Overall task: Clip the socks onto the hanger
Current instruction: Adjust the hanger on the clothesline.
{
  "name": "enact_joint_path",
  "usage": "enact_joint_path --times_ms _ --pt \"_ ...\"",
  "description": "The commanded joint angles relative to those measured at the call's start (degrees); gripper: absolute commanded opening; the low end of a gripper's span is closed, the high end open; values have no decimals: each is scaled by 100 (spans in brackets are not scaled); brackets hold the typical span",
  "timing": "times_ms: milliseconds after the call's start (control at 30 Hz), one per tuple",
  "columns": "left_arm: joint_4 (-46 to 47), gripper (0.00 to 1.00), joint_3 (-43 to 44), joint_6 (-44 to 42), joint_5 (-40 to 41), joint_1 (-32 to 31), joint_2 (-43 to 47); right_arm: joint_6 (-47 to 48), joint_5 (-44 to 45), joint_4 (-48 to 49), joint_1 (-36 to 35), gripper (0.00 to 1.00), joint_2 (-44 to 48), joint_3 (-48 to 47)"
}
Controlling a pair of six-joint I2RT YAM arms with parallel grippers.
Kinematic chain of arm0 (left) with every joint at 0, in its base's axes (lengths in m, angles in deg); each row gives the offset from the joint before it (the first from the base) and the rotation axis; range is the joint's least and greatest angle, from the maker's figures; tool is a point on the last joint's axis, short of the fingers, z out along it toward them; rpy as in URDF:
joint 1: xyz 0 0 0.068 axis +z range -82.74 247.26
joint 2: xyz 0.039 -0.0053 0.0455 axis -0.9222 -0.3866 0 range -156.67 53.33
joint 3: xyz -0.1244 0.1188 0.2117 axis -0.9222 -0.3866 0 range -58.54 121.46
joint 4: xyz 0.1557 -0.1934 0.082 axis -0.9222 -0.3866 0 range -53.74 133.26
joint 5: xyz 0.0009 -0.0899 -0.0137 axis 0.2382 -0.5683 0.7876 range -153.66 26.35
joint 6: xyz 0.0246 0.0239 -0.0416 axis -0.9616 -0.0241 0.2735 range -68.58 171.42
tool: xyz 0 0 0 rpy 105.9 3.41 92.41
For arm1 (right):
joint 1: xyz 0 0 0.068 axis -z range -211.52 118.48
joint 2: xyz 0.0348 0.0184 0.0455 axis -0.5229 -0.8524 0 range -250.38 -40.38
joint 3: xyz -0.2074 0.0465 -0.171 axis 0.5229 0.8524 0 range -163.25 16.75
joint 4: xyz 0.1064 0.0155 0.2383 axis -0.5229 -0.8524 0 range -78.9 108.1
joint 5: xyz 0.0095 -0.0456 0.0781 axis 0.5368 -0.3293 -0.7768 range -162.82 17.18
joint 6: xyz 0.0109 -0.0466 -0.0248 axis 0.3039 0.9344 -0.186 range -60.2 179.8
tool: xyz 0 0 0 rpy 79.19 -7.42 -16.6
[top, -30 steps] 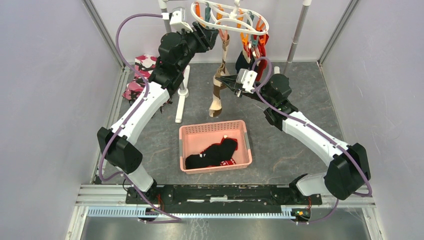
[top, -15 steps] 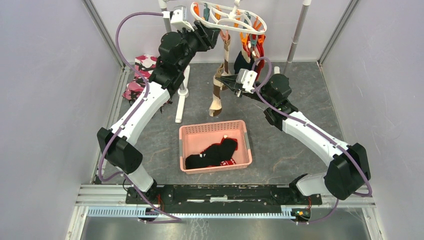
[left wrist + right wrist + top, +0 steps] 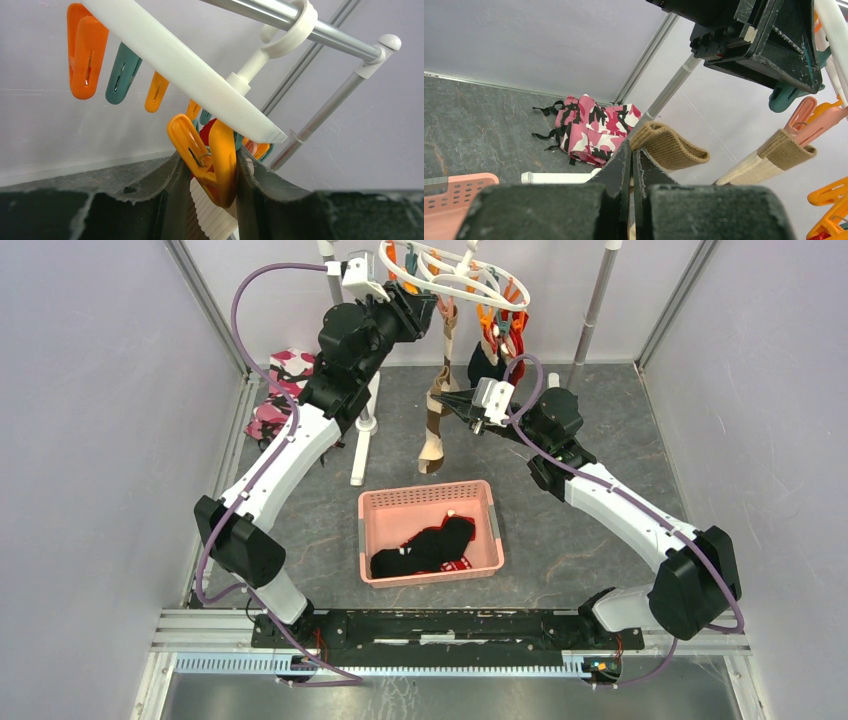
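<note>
The white oval hanger [image 3: 452,268] hangs from the rack bar by its hook, its frame [image 3: 175,65] crossing the left wrist view. My left gripper [image 3: 425,312] is raised to it, fingers pressed on both sides of an orange clip [image 3: 212,162]. A beige sock [image 3: 215,217] shows just below that clip. My right gripper [image 3: 447,397] is shut on the cuff of a beige sock [image 3: 671,145] that hangs down [image 3: 433,435]. A second beige sock [image 3: 774,155] hangs from a clip. A red sock [image 3: 520,335] and a navy sock [image 3: 482,365] hang on the hanger. Black socks [image 3: 425,545] lie in the basket.
A pink basket [image 3: 430,495] sits mid-table, below the hanger. A pink camouflage backpack [image 3: 280,390] lies at the back left. Grey rack poles [image 3: 595,300] and a white rack foot [image 3: 362,445] stand at the back. Aluminium frame walls close both sides.
My left jaws have narrowed onto the orange clip, and the hanger has shifted slightly left. The right arm and its sock have not moved.
</note>
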Motion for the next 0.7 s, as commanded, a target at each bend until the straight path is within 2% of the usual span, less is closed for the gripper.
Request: enact_joint_path --times_ms 0,167,233,400,533,667 --pt "176 30 223 -264 93 -55 236 69 106 85 -24 0 36 -230" --pt "102 28 216 -261 150 -76 278 93 134 68 -28 0 17 -310" --pt "89 30 190 -221 178 -79 318 108 128 25 -37 0 2 -373" --pt "264 59 -217 -279 210 -74 589 106 116 -12 -47 0 -17 -375" --pt "337 71 -507 -322 103 -70 813 95 97 -21 -53 0 -22 -330" --pt "-48 76 -444 -100 -11 -53 874 99 86 -30 -51 0 10 -278"
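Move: The orange clip on the near rim of the hanger is already between the left hand's fingertips, about 1 cm ahead and 1 cm above. From the left hand, the hanger's middle is some 6 cm ahead, 5 cm right and 6 cm up; the pink clip holding a striped sock is about 4 cm ahead and 4 cm right, level in height. From the right hand, the orange clip lies roughly 12 cm ahead, 1 cm left and 10 cm up. Back and somewhat to its left, with a slight rise near the end, the left hand draws about 3 cm away from the hanger's near rim. It first keeps its squeeze on the orange clip without moving, then spreads its fingers as it retreats, letting go without turning the wrist. The right hand stays almost in place, fingers still shut on the brown-and-beige sock. ##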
